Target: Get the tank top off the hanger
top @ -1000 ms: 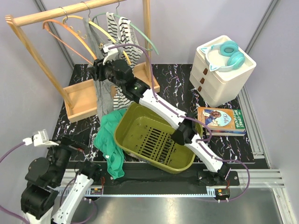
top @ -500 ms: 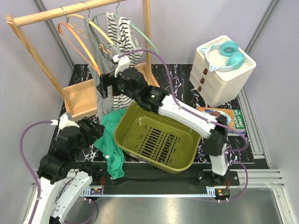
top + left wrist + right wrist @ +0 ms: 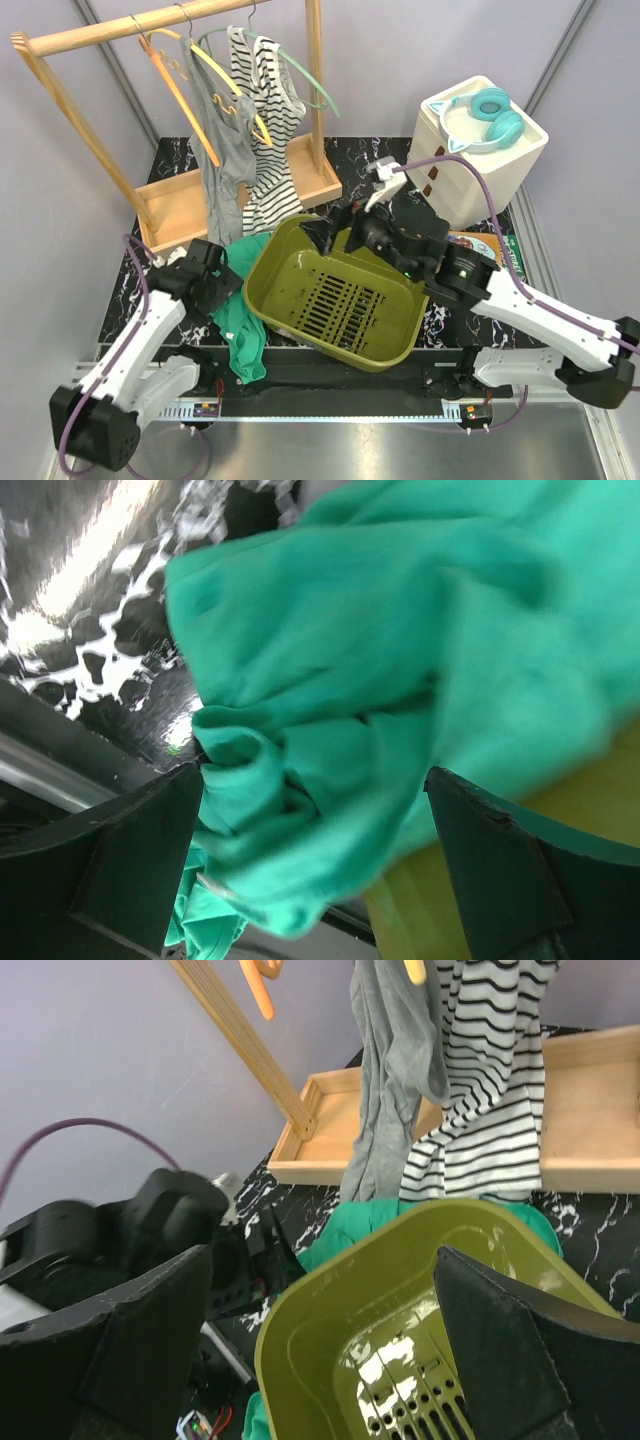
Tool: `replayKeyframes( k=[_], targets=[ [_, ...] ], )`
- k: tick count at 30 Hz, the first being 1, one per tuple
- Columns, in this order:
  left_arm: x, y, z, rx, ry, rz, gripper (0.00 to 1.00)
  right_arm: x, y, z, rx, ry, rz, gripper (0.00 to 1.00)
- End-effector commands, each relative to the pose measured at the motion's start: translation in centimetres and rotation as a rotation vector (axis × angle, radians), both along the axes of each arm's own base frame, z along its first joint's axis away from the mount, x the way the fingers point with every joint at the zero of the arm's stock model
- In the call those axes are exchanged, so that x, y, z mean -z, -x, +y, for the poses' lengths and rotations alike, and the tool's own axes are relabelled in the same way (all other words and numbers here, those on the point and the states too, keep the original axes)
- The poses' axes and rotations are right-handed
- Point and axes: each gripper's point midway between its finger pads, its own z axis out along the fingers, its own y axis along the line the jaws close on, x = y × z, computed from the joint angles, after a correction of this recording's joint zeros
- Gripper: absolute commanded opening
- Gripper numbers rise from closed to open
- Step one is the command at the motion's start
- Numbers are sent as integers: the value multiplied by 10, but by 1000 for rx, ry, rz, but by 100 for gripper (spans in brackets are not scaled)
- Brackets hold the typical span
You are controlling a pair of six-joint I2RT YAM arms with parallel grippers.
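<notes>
A grey tank top (image 3: 225,150) hangs on a yellow hanger (image 3: 225,75) on the wooden rack, beside a striped tank top (image 3: 268,130) on a green hanger (image 3: 305,80). The right wrist view shows both tops, grey (image 3: 395,1070) and striped (image 3: 490,1080). My right gripper (image 3: 328,232) is open and holds nothing, hovering over the olive basket (image 3: 262,262), well short of the rack. My left gripper (image 3: 222,283) is open at the green garment (image 3: 235,310) draped beside the basket. In the left wrist view, that green garment (image 3: 380,680) bulges between the spread fingers (image 3: 150,840).
An empty orange hanger (image 3: 180,95) hangs on the rack rail (image 3: 100,30). The rack's wooden base tray (image 3: 175,210) lies behind the basket. At the right stand a white drawer box (image 3: 470,165) with teal headphones (image 3: 490,115) on it, and a book (image 3: 490,258).
My right arm has drawn back from the grey top at the rack to above the basket, and its jaws have opened. My left arm has swung forward to the green garment. The hangers have swung.
</notes>
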Motion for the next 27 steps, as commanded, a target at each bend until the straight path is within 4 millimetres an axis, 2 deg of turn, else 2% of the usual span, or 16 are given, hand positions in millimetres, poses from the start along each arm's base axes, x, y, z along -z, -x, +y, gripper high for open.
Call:
replayKeyframes(
  k=[1,2,3,4,7,11,12,15,16,18,19,21,22,24,26,27],
  targets=[
    [26,-9,-10,-63,82,71,99,-1,16,-22,2,-70,11,100],
    [33,-7,-10,-60,83,92,99,-7,21,-33,6,-95,4,100],
    [36,-15,-19,-39,120,76,99,-4,23,-37,6,-98,8,100],
    [43,-13,-22,-34,131,103,99,6,25,-40,11,-92,22,100],
    [65,-6,-27,-67,179,157,98,10,31,-54,19,-113,28,100],
    [88,6,-15,-172,184,197,59,17,39,-69,26,-135,39,100],
    [88,6,-14,-186,189,182,36,21,39,-70,28,-131,46,100],
    [83,5,-6,-228,200,127,0,23,41,-78,42,-124,46,100],
    [77,2,-4,-233,200,98,0,23,41,-80,48,-126,45,100],
    [57,-1,4,-229,173,16,0,25,40,-83,58,-124,45,100],
    [38,-10,12,-218,131,-55,0,26,40,-83,61,-123,45,100],
    [5,-6,25,-221,83,-153,0,29,38,-83,67,-113,45,100],
    [-29,-13,31,-202,59,-247,0,29,37,-83,73,-110,44,100],
    [-73,-9,44,-189,9,-402,0,29,35,-82,76,-102,38,100],
    [-135,-7,45,-108,-5,-617,0,25,34,-83,82,-101,28,100],
    [-156,-6,42,-65,-7,-686,0,23,34,-83,82,-98,22,99]
  ],
)
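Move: The green tank top lies crumpled on the table almost under my left hand: its middle is about 8 cm below, 2 cm back and 4 cm to the right. The green basket's middle is some 26 cm to this hand's right and roughly level fore and aft, about 4 cm lower. The rack tray is about 23 cm ahead, 4 cm right and 8 cm below. From my right hand, the tank top is about 19 cm left, 6 cm back and 38 cm down. I lower my open left hand about 8 cm onto the green tank top and pinch a fold between the fingertips. Then I pull it up, slowly at first and then fast, some 14 cm above the grasp, easing slightly left and forward as the fingers swing forward some 35 degrees. My right hand, empty and open, draws about 8 cm right, 4 cm back and 3 cm down over the basket, away from the hanging clothes. ##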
